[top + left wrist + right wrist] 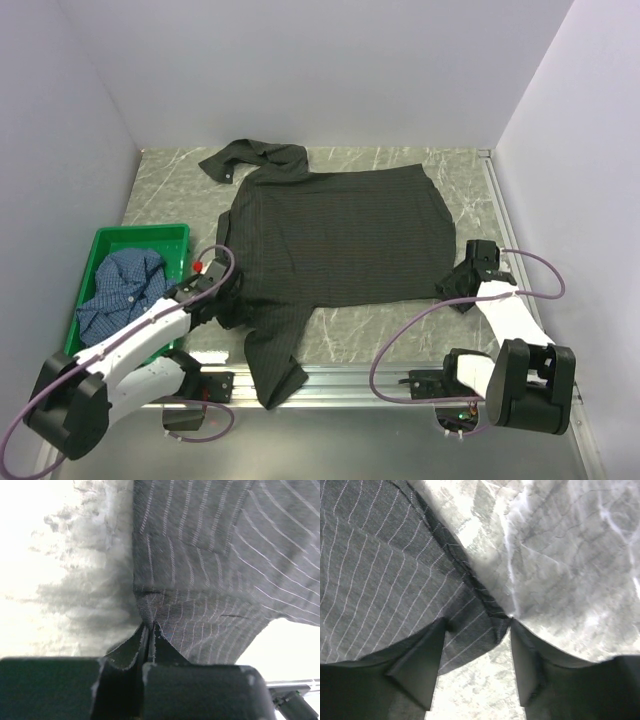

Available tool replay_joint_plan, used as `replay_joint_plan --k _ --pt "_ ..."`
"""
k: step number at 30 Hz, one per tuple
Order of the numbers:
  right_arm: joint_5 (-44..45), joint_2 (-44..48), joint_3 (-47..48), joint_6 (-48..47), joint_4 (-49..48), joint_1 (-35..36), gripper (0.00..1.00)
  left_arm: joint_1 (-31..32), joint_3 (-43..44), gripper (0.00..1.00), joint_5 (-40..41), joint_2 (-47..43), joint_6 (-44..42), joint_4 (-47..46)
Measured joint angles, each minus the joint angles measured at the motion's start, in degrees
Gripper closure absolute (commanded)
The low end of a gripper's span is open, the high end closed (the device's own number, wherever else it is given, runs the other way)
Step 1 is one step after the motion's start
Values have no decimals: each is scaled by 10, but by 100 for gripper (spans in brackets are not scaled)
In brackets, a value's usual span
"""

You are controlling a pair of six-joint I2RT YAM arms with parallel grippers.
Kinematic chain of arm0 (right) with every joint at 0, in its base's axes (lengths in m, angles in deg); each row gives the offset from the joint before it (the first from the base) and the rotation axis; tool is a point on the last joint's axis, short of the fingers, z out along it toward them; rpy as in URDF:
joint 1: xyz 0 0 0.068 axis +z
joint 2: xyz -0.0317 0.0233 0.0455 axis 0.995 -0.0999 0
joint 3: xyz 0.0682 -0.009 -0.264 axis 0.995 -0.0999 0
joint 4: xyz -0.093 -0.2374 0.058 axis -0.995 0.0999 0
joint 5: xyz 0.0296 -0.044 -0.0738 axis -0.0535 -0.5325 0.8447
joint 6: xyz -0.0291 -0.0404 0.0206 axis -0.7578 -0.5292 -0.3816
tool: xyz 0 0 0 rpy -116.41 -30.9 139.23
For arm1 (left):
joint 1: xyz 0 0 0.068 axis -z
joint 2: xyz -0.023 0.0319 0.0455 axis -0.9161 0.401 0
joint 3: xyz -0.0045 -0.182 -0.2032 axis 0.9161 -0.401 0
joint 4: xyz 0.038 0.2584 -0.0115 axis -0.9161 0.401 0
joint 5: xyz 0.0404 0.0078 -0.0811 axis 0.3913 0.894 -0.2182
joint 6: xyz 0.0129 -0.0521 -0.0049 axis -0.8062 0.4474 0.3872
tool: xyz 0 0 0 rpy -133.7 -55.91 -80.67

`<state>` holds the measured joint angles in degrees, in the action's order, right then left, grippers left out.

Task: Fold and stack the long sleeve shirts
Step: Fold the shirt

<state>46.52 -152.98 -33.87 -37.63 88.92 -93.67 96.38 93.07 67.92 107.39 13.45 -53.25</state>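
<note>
The black pinstriped long sleeve shirt (340,235) lies spread flat across the middle of the table. One sleeve (272,355) trails toward the near edge and the other sleeve (235,160) is bunched at the back left. My left gripper (222,297) (149,628) is shut on a pinch of the black shirt's (215,555) near-left edge. My right gripper (447,287) (477,625) stands open at the shirt's near-right corner, and the hem corner (470,630) lies between its fingers. The blue checked shirt (120,285) lies crumpled in the crate.
A green plastic crate (140,232) stands on the table's left side, next to my left arm. A metal rail (350,378) runs along the near edge. White walls close in the table at the left, back and right.
</note>
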Motion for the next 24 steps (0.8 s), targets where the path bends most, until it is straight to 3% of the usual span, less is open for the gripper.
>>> replay_joint_plan --k 5,6,9,15,24 --pt "6 15 0 -4 14 0 70 0 45 99 11 -35 -3 45" --pt "7 17 1 -4 16 0 79 0 56 99 14 -40 -5 51" --pt "9 18 5 -9 22 0 90 0 83 99 17 -45 -11 66" --pt "16 16 38 -19 42 0 99 0 136 98 33 -30 -20 97" --pt "6 -40 111 -15 38 0 99 -18 207 96 71 30 -41 102"
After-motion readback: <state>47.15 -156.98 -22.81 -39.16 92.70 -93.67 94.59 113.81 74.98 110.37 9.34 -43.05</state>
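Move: The left hand, already pinching the shirt's near shoulder, has the far shoulder it is bound for about 31 cm ahead and 6 cm to its right, at table height. The near sleeve lies about 9 cm back and 8 cm right of this hand, the green bin some 25 cm to its left and 4 cm ahead. For the right hand, the near hem corner is right between its half-open fingers, 1 cm lower; the far hem corner is about 28 cm ahead and 7 cm left. Up, then increasingly forward, the left hand lifts the near shoulder roughly 9 cm and carries it about 6 cm towards the far shoulder, fingertips tipping forward some 10 degrees, grip kept. The right hand stays low while its fingers shut on the near hem corner, then raises it and takes it forward, about 4 cm each way. ##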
